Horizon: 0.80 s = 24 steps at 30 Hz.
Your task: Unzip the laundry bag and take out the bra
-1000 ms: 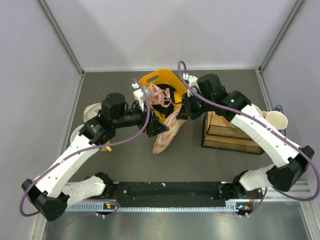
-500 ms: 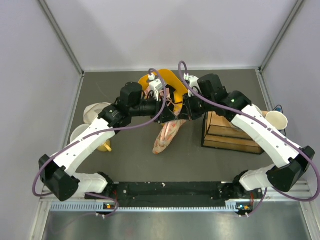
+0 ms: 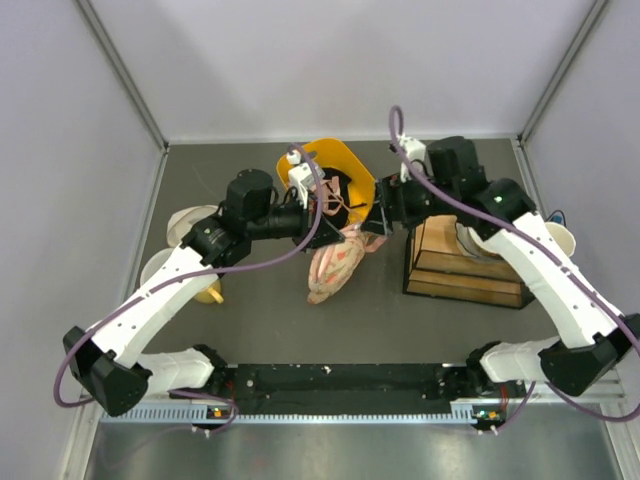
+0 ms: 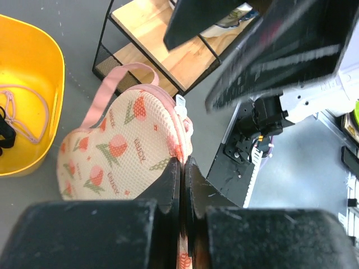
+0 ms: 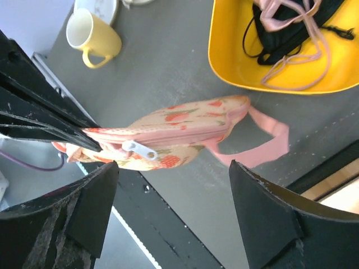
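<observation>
The laundry bag point(image 3: 335, 268) is a pale pink pouch with orange-red prints, hanging just in front of the yellow basket. My left gripper point(image 3: 328, 232) is shut on its upper edge; in the left wrist view the jaws point(image 4: 182, 162) pinch the pink zip edging of the bag point(image 4: 118, 148). The white zip pull point(image 4: 180, 101) lies at the seam, and it also shows in the right wrist view point(image 5: 140, 150). My right gripper point(image 3: 375, 218) is open and empty beside the bag point(image 5: 174, 130), its fingers point(image 5: 95, 207) spread wide. The zip looks closed. The bra is hidden.
The yellow basket point(image 3: 335, 155) behind the bag holds a pink strappy garment point(image 5: 291, 33) and a black garment point(image 5: 280, 28). A wooden wire-framed shelf point(image 3: 460, 270) stands at the right. A yellow mug point(image 3: 205, 292) and white dishes point(image 3: 185, 222) sit at the left, a paper cup point(image 3: 555, 238) at the far right.
My left gripper has swung up from the bag's lower side to its upper edge by the basket. My right gripper has drawn back a little to the right.
</observation>
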{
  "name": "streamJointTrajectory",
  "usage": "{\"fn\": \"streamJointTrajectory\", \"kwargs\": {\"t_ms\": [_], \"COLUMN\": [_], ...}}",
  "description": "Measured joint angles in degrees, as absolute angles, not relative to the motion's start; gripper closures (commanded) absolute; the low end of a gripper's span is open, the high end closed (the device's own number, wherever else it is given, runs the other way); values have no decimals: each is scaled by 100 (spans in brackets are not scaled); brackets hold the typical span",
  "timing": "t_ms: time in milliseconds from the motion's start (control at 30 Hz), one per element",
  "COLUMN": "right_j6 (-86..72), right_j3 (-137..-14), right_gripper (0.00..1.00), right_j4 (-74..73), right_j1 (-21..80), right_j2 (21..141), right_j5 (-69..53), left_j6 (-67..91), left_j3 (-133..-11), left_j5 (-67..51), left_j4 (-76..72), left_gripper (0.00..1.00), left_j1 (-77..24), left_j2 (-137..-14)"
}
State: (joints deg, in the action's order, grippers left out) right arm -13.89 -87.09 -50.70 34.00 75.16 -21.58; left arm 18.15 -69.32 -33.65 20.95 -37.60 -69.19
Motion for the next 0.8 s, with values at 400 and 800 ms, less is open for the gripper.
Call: {"fn": "streamJointTrajectory", "kwargs": {"t_ms": [400,800], "right_j6": [-1114,-996], "right_j3": [-8884,-8764], "right_gripper": [43,43], "right_j4": [-5041,-5015], "right_j1": [3173,3326], "right_j2": [7216,7738], "right_j5": [-3301,-4125], "left_j6": [1352,1247], "left_j3": [-6930,-6930], "left_j5": [-3590,-3664], "left_j4": [2432,2486], "left_gripper": [100,100], "left_j1": [-3756,-3756], "left_j2": [-6624,-6624]}}
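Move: The zipper pull of the laundry bag sits roughly 4 cm to the left of the open right hand, 2 cm back and about 1 cm lower. From the left hand, already pinching the bag just beside the pull, it is some 3 cm right and 1 cm ahead. Counted from the right hand, the bag's body hangs about 8 cm left, 7 back and 6 below; the yellow basket stands 15 ahead, 9 left and the wooden rack 25 right, 3 back, both some 20 lower. The zipper pull is what the right hand closes in on: the hand first rises about 4 cm while drawing back, then swings left and sinks over it, turning some 20 degrees, mostly counter-clockwise. Its fingers narrow partway but stay open around the pull. The left hand keeps its pinch on the bag and eases back 2 cm, tipping slightly upward, then holds. ##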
